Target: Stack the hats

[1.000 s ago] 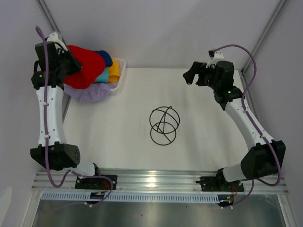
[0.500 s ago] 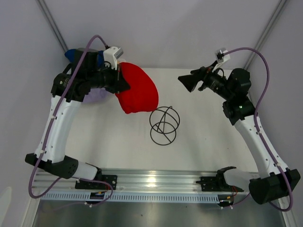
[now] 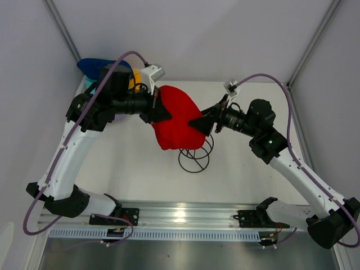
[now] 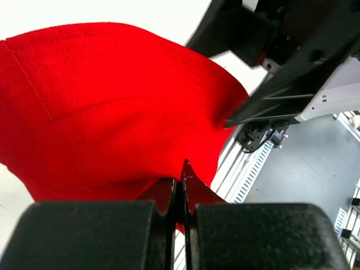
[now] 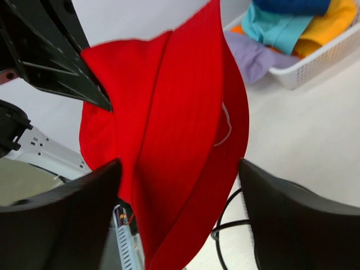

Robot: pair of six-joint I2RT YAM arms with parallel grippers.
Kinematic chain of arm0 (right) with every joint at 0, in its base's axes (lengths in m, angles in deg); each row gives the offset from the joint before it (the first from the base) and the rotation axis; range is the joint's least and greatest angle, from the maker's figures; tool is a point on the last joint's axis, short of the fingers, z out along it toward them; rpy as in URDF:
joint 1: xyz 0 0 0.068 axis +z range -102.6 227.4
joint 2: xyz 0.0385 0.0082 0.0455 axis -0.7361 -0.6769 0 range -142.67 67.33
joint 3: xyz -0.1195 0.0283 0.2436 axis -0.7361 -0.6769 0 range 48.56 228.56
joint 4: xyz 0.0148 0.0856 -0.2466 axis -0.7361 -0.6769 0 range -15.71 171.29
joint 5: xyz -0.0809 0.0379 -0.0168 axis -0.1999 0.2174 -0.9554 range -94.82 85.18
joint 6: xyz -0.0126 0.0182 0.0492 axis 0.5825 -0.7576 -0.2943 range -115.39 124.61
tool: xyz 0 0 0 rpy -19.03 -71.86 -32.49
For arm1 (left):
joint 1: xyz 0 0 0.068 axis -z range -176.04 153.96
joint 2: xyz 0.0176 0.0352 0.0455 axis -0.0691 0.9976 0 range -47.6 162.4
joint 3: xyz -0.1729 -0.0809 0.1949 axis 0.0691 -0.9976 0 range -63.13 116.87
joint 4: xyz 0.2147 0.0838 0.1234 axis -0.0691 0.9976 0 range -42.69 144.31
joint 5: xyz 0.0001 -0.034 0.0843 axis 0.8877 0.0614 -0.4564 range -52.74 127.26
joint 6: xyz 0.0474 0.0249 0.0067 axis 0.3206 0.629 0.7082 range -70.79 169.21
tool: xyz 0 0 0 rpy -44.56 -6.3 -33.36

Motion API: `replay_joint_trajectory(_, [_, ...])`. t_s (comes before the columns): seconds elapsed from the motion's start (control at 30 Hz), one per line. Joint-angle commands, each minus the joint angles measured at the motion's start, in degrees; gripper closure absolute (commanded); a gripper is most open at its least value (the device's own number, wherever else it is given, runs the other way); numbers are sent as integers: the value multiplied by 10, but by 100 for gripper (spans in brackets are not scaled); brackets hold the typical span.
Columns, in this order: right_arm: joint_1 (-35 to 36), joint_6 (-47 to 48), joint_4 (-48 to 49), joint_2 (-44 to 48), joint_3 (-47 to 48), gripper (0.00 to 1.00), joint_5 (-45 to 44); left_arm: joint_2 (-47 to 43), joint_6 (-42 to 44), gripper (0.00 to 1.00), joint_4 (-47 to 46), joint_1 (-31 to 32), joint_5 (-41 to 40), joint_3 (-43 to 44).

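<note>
My left gripper is shut on the crown of the red hat and holds it in the air above the black wire stand. In the left wrist view the jaws pinch the red fabric. My right gripper is open at the hat's right edge. In the right wrist view the red hat hangs between its spread fingers, with the gripper's middle on the fabric. The blue hat and yellow hat lie at the back left.
The white basket holds teal, yellow, lilac and dark blue hats at the table's far left corner. The left arm's black gripper body is close to my right gripper. The metal rail runs along the near edge.
My left arm has carried the red hat from the basket rightward to above the wire stand. My right arm has swung left and up until its open fingers straddle the hat's edge.
</note>
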Motion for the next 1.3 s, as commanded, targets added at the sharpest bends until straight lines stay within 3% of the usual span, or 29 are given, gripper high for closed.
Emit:
replay_joint_trajectory(0.0, [11, -36, 16, 6, -5, 21, -12, 1, -11, 99, -30, 8, 6, -4])
replay_joint_trajectory(0.17, [17, -61, 58, 11, -18, 49, -2, 4, -17, 99, -29, 10, -2, -3])
replay_joint_trajectory(0.2, [17, -72, 64, 6, -21, 64, 3, 5, -18, 99, -24, 11, -9, -1])
replay_joint_trajectory(0.27, [21, -83, 76, -1, -21, 82, 6, 5, -23, 99, -13, 11, -28, 12])
replay_joint_trajectory(0.3, [27, -89, 81, -9, -21, 97, 9, 3, -23, 99, -1, 11, -45, 18])
replay_joint_trajectory(0.33, [30, -103, 88, -14, -23, 100, 9, 0, -25, 99, 5, 11, -53, 20])
replay_joint_trajectory(0.53, [64, -146, 92, -22, -18, 100, -40, -29, -42, 96, 49, 14, -101, 17])
replay_joint_trajectory(0.73, [66, -208, 43, 41, -85, 100, -171, -22, -54, 98, 97, 44, -188, 0])
replay_joint_trajectory(0.9, [66, -259, -6, 110, -148, 100, -278, -13, -69, 87, 47, 58, -168, -35])
replay_joint_trajectory(0.97, [66, -261, -56, 131, -153, 100, -312, 4, -75, 87, 32, 61, -160, -35])
replay_joint_trajectory(1.13, [65, -257, -69, 182, -196, 100, -368, 33, -88, 86, 6, 70, -158, -24])
replay_joint_trajectory(1.27, [44, -285, -102, 216, -220, 100, -399, 43, -93, 75, -2, 71, -161, -18])
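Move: The left hand already pinches the left edge of the red hat; the wire stand it is bound for lies about 7 cm to its right, some 3 cm farther out, its middle roughly 27 cm below. The right hand's fingers are open around the hat's right edge, with the hat's middle about 5 cm to its left, level fore and aft, and 3 cm lower. From the right hand the stand is 1 cm left, 2 cm ahead and about 26 cm down. Closing at almost the same spot, the right fingers pinch the hat's right brim, and both hands drift about 3 cm left. The right hand then swings down and to the right, about 9 cm each way, turning some 30 degrees clockwise and rolling while it keeps its pinch. The left hand sinks about 6 cm towards the stand, fingertips dipping a little, and opens slightly to let go of its edge. ##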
